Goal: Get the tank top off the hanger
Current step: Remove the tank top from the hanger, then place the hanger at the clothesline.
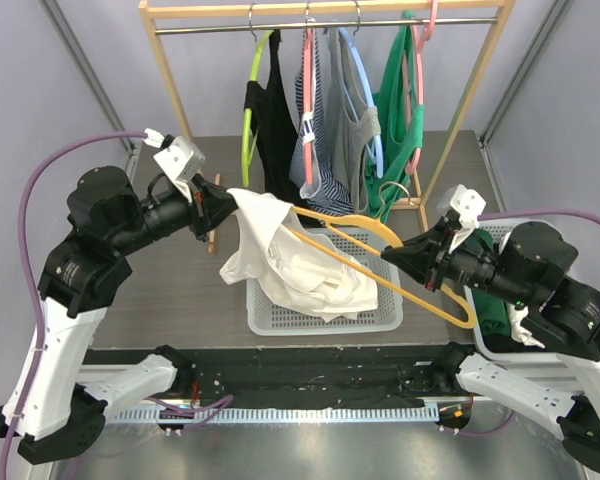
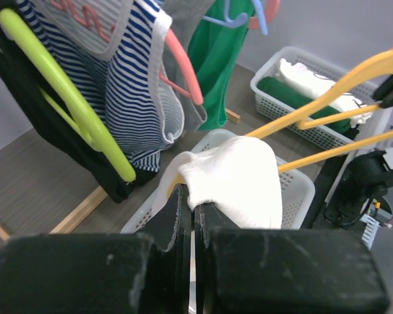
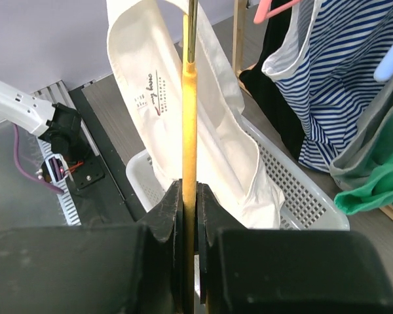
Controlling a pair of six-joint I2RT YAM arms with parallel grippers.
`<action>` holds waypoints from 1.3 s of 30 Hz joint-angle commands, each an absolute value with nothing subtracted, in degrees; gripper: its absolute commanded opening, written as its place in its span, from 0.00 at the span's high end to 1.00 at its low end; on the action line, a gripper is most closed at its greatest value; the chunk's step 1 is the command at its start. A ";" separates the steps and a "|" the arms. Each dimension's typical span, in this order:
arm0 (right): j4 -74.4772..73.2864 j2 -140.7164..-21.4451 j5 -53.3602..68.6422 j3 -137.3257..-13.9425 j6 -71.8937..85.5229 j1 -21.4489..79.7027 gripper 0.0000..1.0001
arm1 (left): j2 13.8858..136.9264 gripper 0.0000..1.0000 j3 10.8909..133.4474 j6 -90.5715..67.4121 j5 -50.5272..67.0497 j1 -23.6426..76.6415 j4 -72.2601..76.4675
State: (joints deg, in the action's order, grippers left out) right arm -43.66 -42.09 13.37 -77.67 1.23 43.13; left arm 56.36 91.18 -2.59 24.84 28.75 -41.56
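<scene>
A white tank top (image 1: 280, 260) hangs bunched over the left end of an orange hanger (image 1: 435, 300), above a white basket. My left gripper (image 1: 232, 205) is shut on the top's upper left edge. In the left wrist view the fingers (image 2: 194, 196) pinch a fold of the white tank top (image 2: 239, 176), and the hanger (image 2: 334, 88) runs off to the right. My right gripper (image 1: 390, 255) is shut on the hanger's right side. The right wrist view shows its jaws (image 3: 190, 193) clamped on the orange hanger bar (image 3: 190, 98), with the tank top (image 3: 150, 98) draped beyond.
A white mesh basket (image 1: 380, 315) sits under the tank top. A wooden clothes rack (image 1: 170, 80) behind holds black, striped, grey and green (image 1: 395, 130) garments on hangers. A second basket (image 1: 495, 310) with green and white clothes stands at the right, under my right arm.
</scene>
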 commanded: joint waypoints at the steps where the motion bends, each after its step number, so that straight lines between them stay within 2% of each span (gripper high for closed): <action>1: -46.04 -38.77 12.39 -81.20 2.99 43.24 0.99 | 57.91 1.00 92.37 -2.46 18.99 28.04 -38.76; 7: -53.08 -34.46 12.48 -89.01 3.25 43.24 0.99 | 61.95 1.00 93.69 -5.62 16.34 27.95 -36.65; 11: -54.93 -32.00 11.60 -91.76 3.95 43.33 0.99 | 67.92 1.00 97.72 -9.49 23.80 29.44 -35.16; 15: -54.32 -30.67 9.06 -91.93 4.04 43.24 0.99 | 72.67 1.00 103.87 -8.71 30.30 35.23 -34.98; 19: -53.62 -31.81 6.34 -91.41 3.69 43.24 0.99 | 75.93 1.00 106.78 -5.90 31.55 40.42 -36.12; 21: -53.09 -32.34 6.15 -91.14 3.43 43.16 0.99 | 76.03 1.00 105.83 -4.32 31.55 41.92 -37.52; 24: -52.56 -33.22 6.15 -90.53 3.08 43.24 0.99 | 72.97 1.00 97.32 -2.82 31.38 42.97 -39.02; 25: -52.38 -33.40 6.24 -90.35 2.73 43.24 0.99 | 71.91 0.94 90.33 -0.99 28.68 43.24 -39.46; 28: -52.21 -34.80 6.76 -90.09 2.02 43.24 0.99 | 69.18 0.60 78.45 5.15 22.25 44.74 -42.96; 30: -52.12 -35.77 7.29 -90.00 1.58 43.24 0.99 | 68.38 0.53 74.20 8.25 19.17 44.74 -43.50; 31: -52.12 -36.29 7.56 -90.26 1.50 43.24 0.99 | 68.03 0.32 72.79 10.35 18.03 44.82 -43.77; 32: -52.21 -36.65 7.91 -90.35 1.32 43.33 0.99 | 68.11 0.25 71.29 11.33 16.80 44.82 -44.03; 35: -52.12 -37.26 8.09 -90.35 1.06 43.24 0.99 | 69.16 0.14 73.63 12.39 15.82 44.74 -45.78; 37: -52.38 -37.96 8.35 -90.18 0.97 43.24 0.99 | 69.96 0.00 76.62 13.00 15.73 44.74 -48.76; 39: -52.91 -38.49 8.70 -90.26 0.53 43.24 0.99 | 71.01 0.00 82.49 14.58 15.65 44.82 -51.14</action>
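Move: The left hand still pinches the tank top; the basket it goes to is about 14 cm right, 3 cm ahead and 38 cm below. The hanger's middle is roughly 20 cm right and 7 cm back, the striped top 14 cm right and 12 cm ahead. From the right hand, which holds the hanger, the tank top's body lies about 14 cm left, 7 cm ahead and 22 cm lower, the basket 9 cm left and 9 cm ahead. Left swings the tank top right, sinks about 23 cm, lets go; right draws the hanger rightward and back. ##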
